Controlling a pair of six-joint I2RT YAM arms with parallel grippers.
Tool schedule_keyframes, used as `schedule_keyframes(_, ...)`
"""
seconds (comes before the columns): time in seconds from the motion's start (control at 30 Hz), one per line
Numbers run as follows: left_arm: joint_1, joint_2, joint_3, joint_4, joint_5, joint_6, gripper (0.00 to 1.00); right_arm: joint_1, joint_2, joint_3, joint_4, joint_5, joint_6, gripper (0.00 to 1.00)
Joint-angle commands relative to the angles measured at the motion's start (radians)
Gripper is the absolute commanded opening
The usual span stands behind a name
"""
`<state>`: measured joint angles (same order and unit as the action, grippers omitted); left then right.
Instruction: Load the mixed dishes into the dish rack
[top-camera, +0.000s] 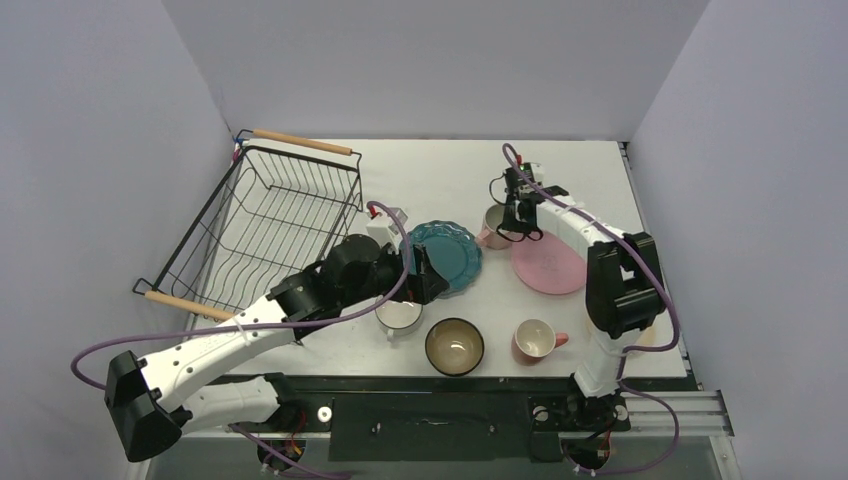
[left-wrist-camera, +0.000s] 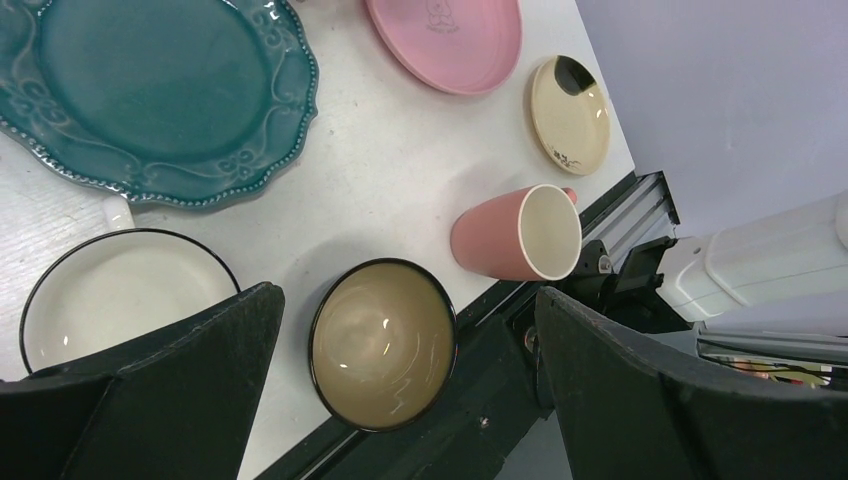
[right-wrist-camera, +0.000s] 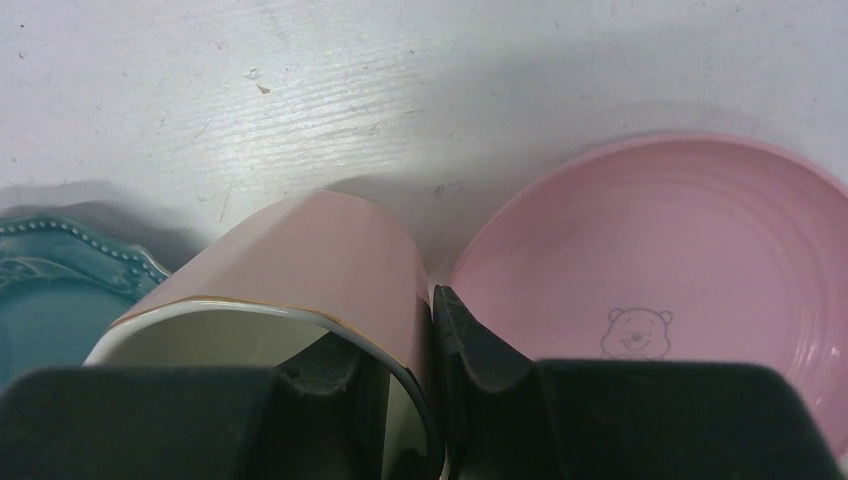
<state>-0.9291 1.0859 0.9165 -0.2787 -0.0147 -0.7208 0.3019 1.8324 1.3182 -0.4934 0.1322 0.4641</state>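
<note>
My right gripper (top-camera: 517, 225) is shut on the wall of a pink mug (right-wrist-camera: 300, 260), one finger inside it and the other finger (right-wrist-camera: 480, 350) outside. The mug stands between the teal scalloped plate (top-camera: 450, 250) and the pink plate (top-camera: 548, 265). My left gripper (top-camera: 425, 275) hangs open and empty over the teal plate's near edge. Below it sit a white mug (left-wrist-camera: 110, 295), a dark bowl with a cream inside (left-wrist-camera: 383, 343) and a second pink mug (left-wrist-camera: 515, 235). The cream plate (left-wrist-camera: 570, 113) lies at the right. The black wire dish rack (top-camera: 270, 215) stands at the left, nothing in it.
The rack's wooden handles lie at its far and near ends. The right arm's base column (top-camera: 620, 290) rises beside the cream plate. The table's near edge and a black rail (left-wrist-camera: 500, 400) run just past the dark bowl. Grey walls close in three sides.
</note>
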Motion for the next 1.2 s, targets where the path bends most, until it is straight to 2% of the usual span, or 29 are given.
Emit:
schedule_keyframes(0.0,-0.005,-0.055,0.024,0.0,-0.032,0.009,0.96,-0.003,-0.137,0.009,0.031,0.066,-0.014,0.0)
schedule_keyframes(0.27,-0.004,-0.061,0.025,-0.021,-0.056,0.007,0.96,-0.01,-0.302,-0.059,0.068,0.055,-0.016,0.0)
schedule_keyframes(0.43,-0.003,-0.049,0.03,-0.007,-0.059,-0.01,0.97,-0.011,-0.449,-0.176,0.139,0.005,-0.012,0.0)
schedule_keyframes(0.53,0.008,-0.052,0.001,0.069,-0.021,-0.038,0.96,-0.01,-0.538,-0.275,0.216,-0.041,-0.019,0.0)
schedule_keyframes(0.63,0.081,-0.044,-0.022,0.138,0.126,-0.088,0.96,-0.01,-0.651,-0.361,0.29,-0.11,-0.025,0.0)
schedule_keyframes(0.73,0.154,-0.043,-0.083,0.276,0.287,-0.166,0.97,-0.01,-0.729,-0.445,0.358,-0.175,-0.029,0.0)
schedule_keyframes(0.87,0.261,-0.035,-0.141,0.416,0.431,-0.278,0.96,-0.01,-0.797,-0.507,0.447,-0.355,-0.025,0.0)
schedule_keyframes(0.93,0.308,-0.031,-0.173,0.496,0.487,-0.343,0.96,-0.006,-0.819,-0.53,0.522,-0.463,0.003,0.0)
schedule_keyframes(1.0,0.36,-0.027,-0.205,0.587,0.539,-0.411,0.97,0.004,-0.834,-0.553,0.598,-0.512,0.041,0.0)
schedule_keyframes(1.17,0.411,-0.033,-0.293,0.797,0.613,-0.588,0.97,0.037,-0.866,-0.608,0.805,-0.598,0.162,0.0)
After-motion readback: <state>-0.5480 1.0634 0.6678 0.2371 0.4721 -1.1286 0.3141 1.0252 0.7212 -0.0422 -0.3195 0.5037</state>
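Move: The right fingers already pinch the right-hand rim of the pink mug, its middle about 4 cm left and 4 below; the open left gripper waits some 22 cm back, 18 left and 16 higher. Teal plate: about 17 left, 5 back. Pink plate: 9 right, 5 back, both 6 below. From the left hand the mug is roughly 22 ahead, 14 right and 18 below, with the brown bowl 4 back, 3 right and 20 below. Keeping its pinch on the mug's rim, the right hand lifts about 9 cm off the table, draws back roughly 10 cm, then climbs again and swings left towards the left gripper, its fingers swinging up and left through some 45 degrees so the mug's base comes round to face that gripper. The left hand, fingers still wide open, first edges up slightly, then late on reaches about 4 cm forward towards the mug while rolling some 30 degrees, left side down and fingertips rising nearer level. ##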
